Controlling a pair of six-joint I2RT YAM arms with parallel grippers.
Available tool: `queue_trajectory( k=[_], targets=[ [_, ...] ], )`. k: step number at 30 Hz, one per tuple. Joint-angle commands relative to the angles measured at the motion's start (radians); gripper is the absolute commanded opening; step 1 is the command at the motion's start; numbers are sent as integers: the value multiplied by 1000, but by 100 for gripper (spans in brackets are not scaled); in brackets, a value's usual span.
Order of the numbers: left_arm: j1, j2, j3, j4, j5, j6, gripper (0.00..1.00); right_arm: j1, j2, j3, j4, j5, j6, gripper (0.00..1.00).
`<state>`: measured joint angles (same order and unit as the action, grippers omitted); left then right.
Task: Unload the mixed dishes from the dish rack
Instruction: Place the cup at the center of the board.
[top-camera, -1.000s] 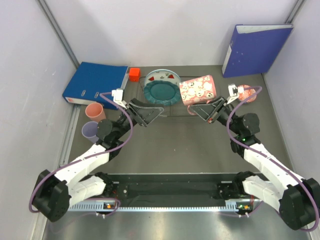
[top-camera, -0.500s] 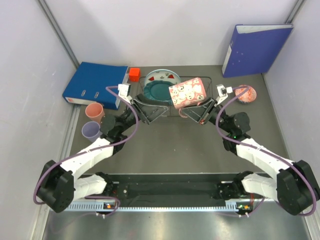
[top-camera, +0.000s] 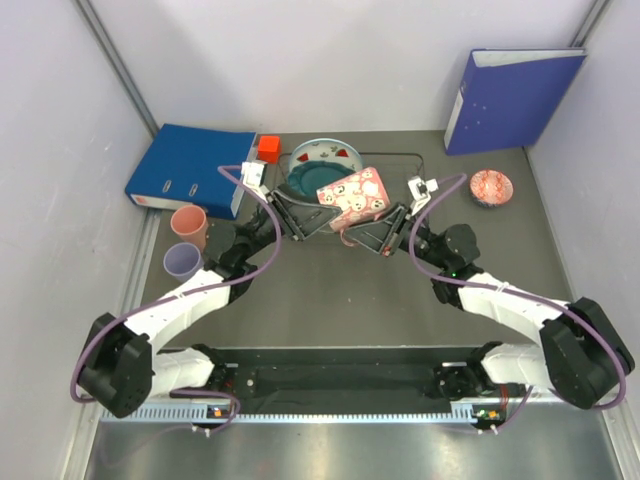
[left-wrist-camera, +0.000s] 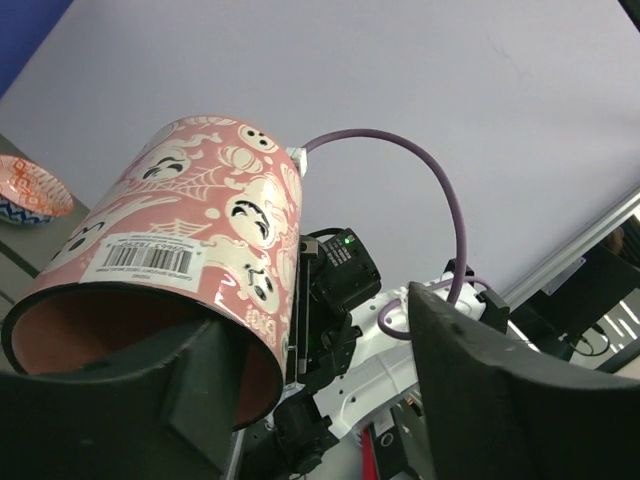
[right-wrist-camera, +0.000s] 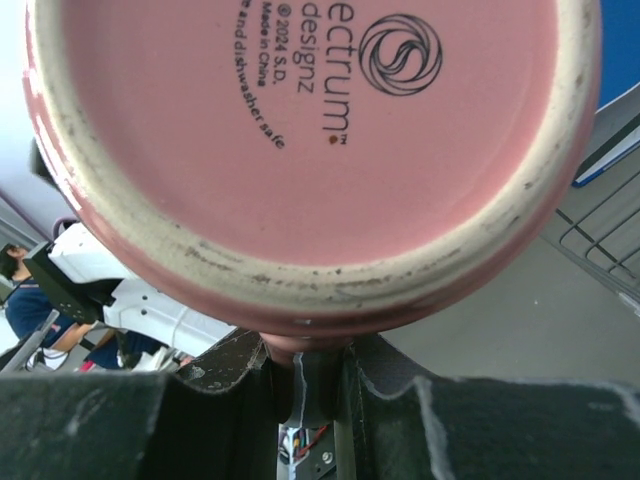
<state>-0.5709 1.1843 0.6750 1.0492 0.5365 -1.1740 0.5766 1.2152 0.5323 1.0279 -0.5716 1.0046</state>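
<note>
A pink ghost-patterned cup (top-camera: 352, 195) hangs in the air over the dish rack (top-camera: 432, 166). My right gripper (top-camera: 362, 238) is shut on its handle (right-wrist-camera: 305, 370), and the cup's base (right-wrist-camera: 310, 130) fills the right wrist view. My left gripper (top-camera: 318, 215) is open at the cup's mouth. One finger (left-wrist-camera: 150, 400) sits inside the cup (left-wrist-camera: 190, 240), while the other (left-wrist-camera: 520, 400) stands well clear outside. A teal plate (top-camera: 318, 183) and a white watermelon plate (top-camera: 325, 153) stand in the rack. A small patterned bowl (top-camera: 491, 187) lies on the table to the right. A salmon cup (top-camera: 189, 222) and a lavender cup (top-camera: 181, 262) stand at left.
A red cube (top-camera: 268, 148) sits by the rack's left corner. One blue binder (top-camera: 190, 165) lies flat at back left, another (top-camera: 510, 98) leans against the back right wall. Grey walls close in both sides.
My right arm has carried the patterned cup leftward and tilted it toward the left gripper. The left gripper has come up to the cup's mouth, its jaws narrowing.
</note>
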Motion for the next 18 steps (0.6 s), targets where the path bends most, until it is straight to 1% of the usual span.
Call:
queue_trajectory(
  k=[1,2,5,11,12,14,15,18],
  targets=[
    [-6,-9,31,44,17,13,59,25,0,72,182,19,-34,0],
    [-6,-11,28,38,16,13,55,26,1,72,185,21,-34,0],
    [-6,-14,24,29,10,20,49,32,4,71,185,22,-37,0],
    [-6,1,26,38,6,14,47,54,7,63,179,24,-47,0],
    [-7,5,26,43,8,13,43,57,9,63,179,26,-47,0],
    [-7,12,29,49,14,7,38,62,9,60,175,26,-54,0],
    [-7,15,29,51,17,7,29,63,10,60,172,24,-55,0],
    [-7,23,37,45,28,5,5,66,6,60,153,26,-69,0]
  ],
)
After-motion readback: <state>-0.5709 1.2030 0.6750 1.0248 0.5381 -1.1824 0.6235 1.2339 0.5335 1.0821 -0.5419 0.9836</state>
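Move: The cup hangs mouth-first at the left hand, its rim wall already between the open fingers; its middle lies some 4 cm ahead of that hand, 4 cm right and about level. The right hand holds it by the handle, the cup's middle about 4 cm ahead, 3 cm left and 5 cm above. From the left hand, the dish rack's middle is roughly 22 cm ahead, 2 cm right and 28 cm below; the green plate in it is about 22 cm ahead, 4 cm left and 24 cm below. The left hand takes hold of the cup's rim at the side nearest the robot: with one finger inside the mouth and the other outside, it sinks about 1 cm and closes from well open until the two fingers pinch the wall. The right hand keeps its shut grip on the handle and eases the cup some 1 cm left and a little back and up, farther onto the left fingers, with hardly any turn of either wrist. ##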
